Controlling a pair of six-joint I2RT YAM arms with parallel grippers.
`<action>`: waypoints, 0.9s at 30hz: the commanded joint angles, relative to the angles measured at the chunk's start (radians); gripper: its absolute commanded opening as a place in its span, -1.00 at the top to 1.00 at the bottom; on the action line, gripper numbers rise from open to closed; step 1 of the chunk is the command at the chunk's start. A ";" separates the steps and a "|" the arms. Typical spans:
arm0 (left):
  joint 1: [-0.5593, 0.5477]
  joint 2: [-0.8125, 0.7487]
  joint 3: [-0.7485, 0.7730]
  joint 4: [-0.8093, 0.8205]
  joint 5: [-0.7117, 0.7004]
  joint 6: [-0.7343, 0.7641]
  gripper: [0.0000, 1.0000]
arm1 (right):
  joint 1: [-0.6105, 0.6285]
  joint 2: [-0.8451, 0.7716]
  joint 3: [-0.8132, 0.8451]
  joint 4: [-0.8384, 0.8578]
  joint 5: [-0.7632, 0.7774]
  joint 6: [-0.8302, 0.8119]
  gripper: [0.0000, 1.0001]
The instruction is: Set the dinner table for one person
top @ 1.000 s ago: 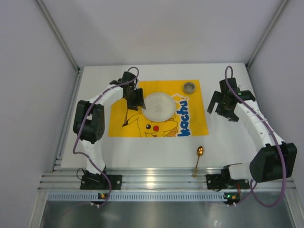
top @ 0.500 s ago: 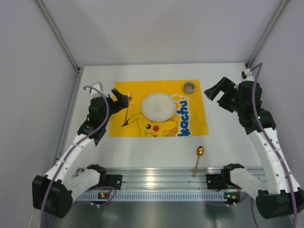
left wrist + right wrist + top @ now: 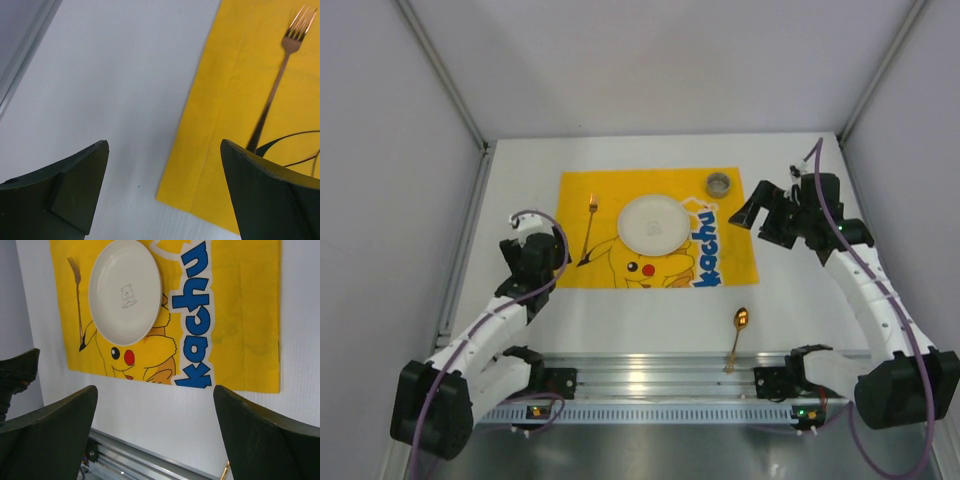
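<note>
The white dinner table (image 3: pixel 800 300) carries a yellow Pikachu cloth (image 3: pixel 720 250). On the cloth lie a white plate (image 3: pixel 654 224) and, left of it, a slim copper fork (image 3: pixel 590 228). A gold spoon (image 3: pixel 737 335) lies on the bare table near the front rail. My left gripper (image 3: pixel 548 255) stands open and holds nothing, just off the cloth's left edge; in the left wrist view the fork (image 3: pixel 280 75) lies ahead to the right. My right gripper (image 3: pixel 757 218) hangs open over the cloth's right edge, looking down on the plate (image 3: pixel 125 290).
A small grey cup (image 3: pixel 719 184) stands on the cloth's far right corner. An aluminium rail (image 3: pixel 650 380) runs along the near edge, and grey walls close in the table on three sides. The spoon's handle tip (image 3: pixel 225 471) peeks in at the bottom of the right wrist view.
My left gripper opened, left the fork on the cloth beside the plate, and drew back to the left and toward the near edge. The right gripper swung left over the cloth's edge.
</note>
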 commanded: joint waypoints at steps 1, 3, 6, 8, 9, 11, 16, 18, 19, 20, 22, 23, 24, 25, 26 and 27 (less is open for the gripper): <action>0.009 0.019 -0.090 0.146 -0.057 0.133 -0.97 | 0.005 -0.049 0.004 -0.001 -0.038 -0.030 -0.99; 0.015 0.060 -0.173 0.328 -0.044 0.185 -0.97 | 0.005 -0.074 -0.016 -0.007 -0.047 -0.033 -0.99; 0.037 0.187 -0.198 0.503 -0.011 0.222 -0.96 | 0.005 -0.102 -0.036 -0.036 -0.055 -0.042 -0.99; 0.040 0.262 -0.163 0.528 -0.007 0.228 -0.93 | 0.005 -0.115 -0.039 -0.067 -0.049 -0.054 -0.99; 0.043 0.279 -0.164 0.619 0.013 0.236 -0.93 | 0.005 -0.131 -0.038 -0.078 -0.044 -0.059 -1.00; 0.071 0.327 -0.167 0.707 0.117 0.242 -0.95 | 0.007 -0.148 -0.036 -0.107 -0.032 -0.076 -0.99; 0.101 0.474 -0.049 0.723 0.294 0.268 -0.86 | 0.005 -0.183 -0.030 -0.214 0.037 -0.112 -0.99; 0.103 0.511 -0.043 0.781 0.326 0.290 -0.86 | 0.005 -0.188 -0.035 -0.266 0.063 -0.126 -0.99; 0.112 0.525 -0.026 0.746 0.335 0.291 -0.86 | 0.005 -0.189 -0.038 -0.282 0.083 -0.132 -0.99; 0.117 0.539 0.003 0.723 0.348 0.276 -0.86 | 0.005 -0.192 -0.044 -0.294 0.094 -0.142 -1.00; 0.149 0.536 -0.006 0.732 0.396 0.276 -0.86 | 0.005 -0.192 -0.052 -0.328 0.114 -0.146 -1.00; 0.167 0.513 -0.035 0.759 0.426 0.262 -0.86 | 0.005 -0.197 -0.059 -0.334 0.114 -0.148 -1.00; 0.184 0.501 -0.056 0.782 0.443 0.264 -0.85 | 0.007 -0.200 -0.064 -0.339 0.114 -0.146 -0.99; 0.207 0.456 -0.082 0.818 0.418 0.282 -0.86 | 0.005 -0.201 -0.067 -0.339 0.114 -0.146 -0.99; 0.221 0.438 -0.153 0.921 0.397 0.285 -0.89 | 0.007 -0.201 -0.065 -0.340 0.115 -0.145 -0.99; 0.242 0.424 -0.168 0.933 0.383 0.259 -0.93 | 0.007 -0.201 -0.065 -0.343 0.114 -0.143 -1.00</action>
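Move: From my right hand, the spoon lies about 20 cm back, 3 cm left and some 18 cm below. The plate is roughly 10 cm ahead and 25 cm left; the cup stands about 22 cm ahead and 3 cm left. From my left hand, that spoon is some 22 cm back and 50 cm right, while the fork lies about 7 cm ahead and 9 cm right, roughly 9 cm below. I draw my empty right hand back about 8 cm towards the spoon, level at first, then also sinking and easing right some 3 cm each while the fingers tip about 10 degrees further down, wide open. My empty left hand sinks about 8 cm, then goes forward and slightly right, low beside the fork, turning clockwise, before easing left and up a little. ##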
